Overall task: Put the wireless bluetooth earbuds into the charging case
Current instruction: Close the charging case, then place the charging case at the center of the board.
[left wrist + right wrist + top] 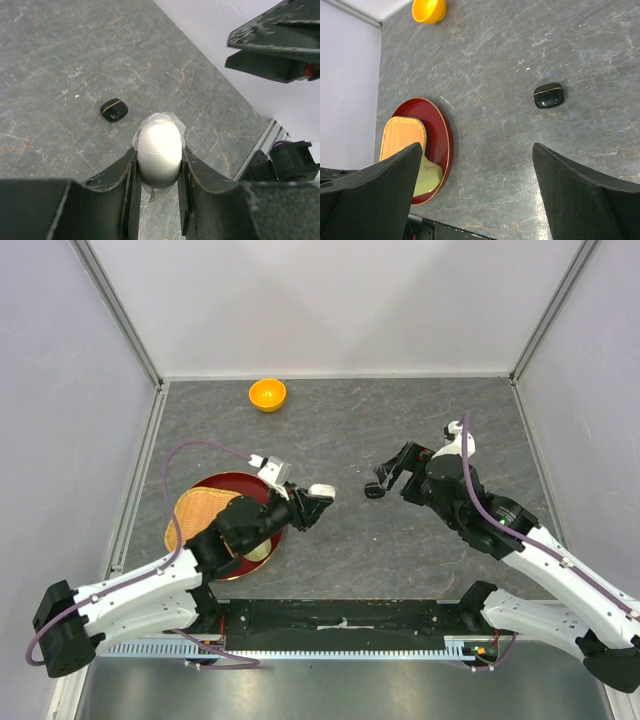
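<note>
A white case [159, 145] wrapped in clear film is clamped between the fingers of my left gripper [159, 155]. In the top view, that left gripper [318, 498] holds the white case [322, 490] above the table's middle. A charging case, black [374, 491] and closed, lies flat on the grey tabletop. My right gripper [390, 475] hovers just right of the black case [549, 95] with its jaws spread wide and nothing between them [477, 146]. The earbuds are out of view.
A red plate [215, 480] at the left holds an orange woven mat [198, 512] and a yellow-green piece [427, 175]. An orange bowl [267, 394] sits at the back. White walls enclose the table on three sides.
</note>
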Controlling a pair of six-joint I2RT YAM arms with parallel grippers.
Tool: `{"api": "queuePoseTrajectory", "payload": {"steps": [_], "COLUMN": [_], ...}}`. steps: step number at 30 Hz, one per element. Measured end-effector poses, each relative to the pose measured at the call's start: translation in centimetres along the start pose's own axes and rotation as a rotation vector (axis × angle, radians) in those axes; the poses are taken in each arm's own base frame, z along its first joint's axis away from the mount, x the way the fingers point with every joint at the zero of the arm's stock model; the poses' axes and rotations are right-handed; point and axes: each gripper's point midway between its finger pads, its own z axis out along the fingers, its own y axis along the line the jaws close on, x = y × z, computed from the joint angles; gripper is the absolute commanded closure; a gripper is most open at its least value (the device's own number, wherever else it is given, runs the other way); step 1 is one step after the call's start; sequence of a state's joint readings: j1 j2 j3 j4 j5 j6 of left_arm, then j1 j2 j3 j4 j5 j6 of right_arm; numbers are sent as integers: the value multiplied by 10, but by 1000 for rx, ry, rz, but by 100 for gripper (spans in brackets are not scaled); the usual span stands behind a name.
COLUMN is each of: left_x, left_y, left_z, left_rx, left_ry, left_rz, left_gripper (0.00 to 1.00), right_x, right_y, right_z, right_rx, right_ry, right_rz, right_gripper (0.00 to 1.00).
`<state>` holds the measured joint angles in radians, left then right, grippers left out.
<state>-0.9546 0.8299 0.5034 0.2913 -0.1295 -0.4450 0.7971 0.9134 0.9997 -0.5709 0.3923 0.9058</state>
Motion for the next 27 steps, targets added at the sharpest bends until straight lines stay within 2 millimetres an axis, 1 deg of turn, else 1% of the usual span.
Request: {"api": "queuePoseTrajectory", "payload": {"steps": [2,6,9,10,13,16,18,20,23,27], "left_x": [7,26,36,39,53,74,93,113,136,148], "left_y": [1,7,9,9,14,23,31,39,43,48], "left_z": [9,26,40,44,60,73,82,86,90,92], "left_rx": [-19,-72,-110,-119,-143,-147,-160,-179,-196,-212], "left_ry": [39,124,182,193,245,299,335,381,433,455], "left_rz": [-22,-63,-83,-93,-165,-266,-337,-394,-457,-503], "left_gripper": [98,98,98,98,98,98,98,98,98,98], "right_x": [-4,-4,-8,-11,-30,-46,-51,-51,-47,-39], "right_y": [-4,-16,-27,-29,-33,-35,-35,-35,-34,-34], "right_z": [-2,-2,-7,-10,-26,-40,-44,-44,-43,-40], "right_rx": [17,70,111,116,108,95,90,89,84,77], "right_ry": [-19,-27,-49,-63,-142,-205,-225,-224,-206,-170], "right_rz": [13,20,21,24,43,49,51,48,45,36], "right_gripper": [2,2,2,2,2,2,2,2,2,2]}}
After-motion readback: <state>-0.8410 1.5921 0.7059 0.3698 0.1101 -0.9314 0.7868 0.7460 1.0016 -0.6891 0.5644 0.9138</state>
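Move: The left hand already holds the white case and is taking it to the bare table some 5 cm ahead, 9 cm to its right and 22 cm below. The black case lies about 12 cm ahead and 13 cm right of that hand. The mug on the plate stands roughly level with the hand and 17 cm to its left. From the empty right hand, the bare spot is about 5 cm ahead, 8 cm left and 24 cm below. Still pinching the white case, the left hand lowers it some 16 cm while swinging about 8 cm right and 4 cm forward, towards the table just short of the black case, the fingers tipping down about 40 degrees. The right hand, wide open and empty, draws off rightward about 7 cm with a slight rise, turning clockwise, then eases back a little. ##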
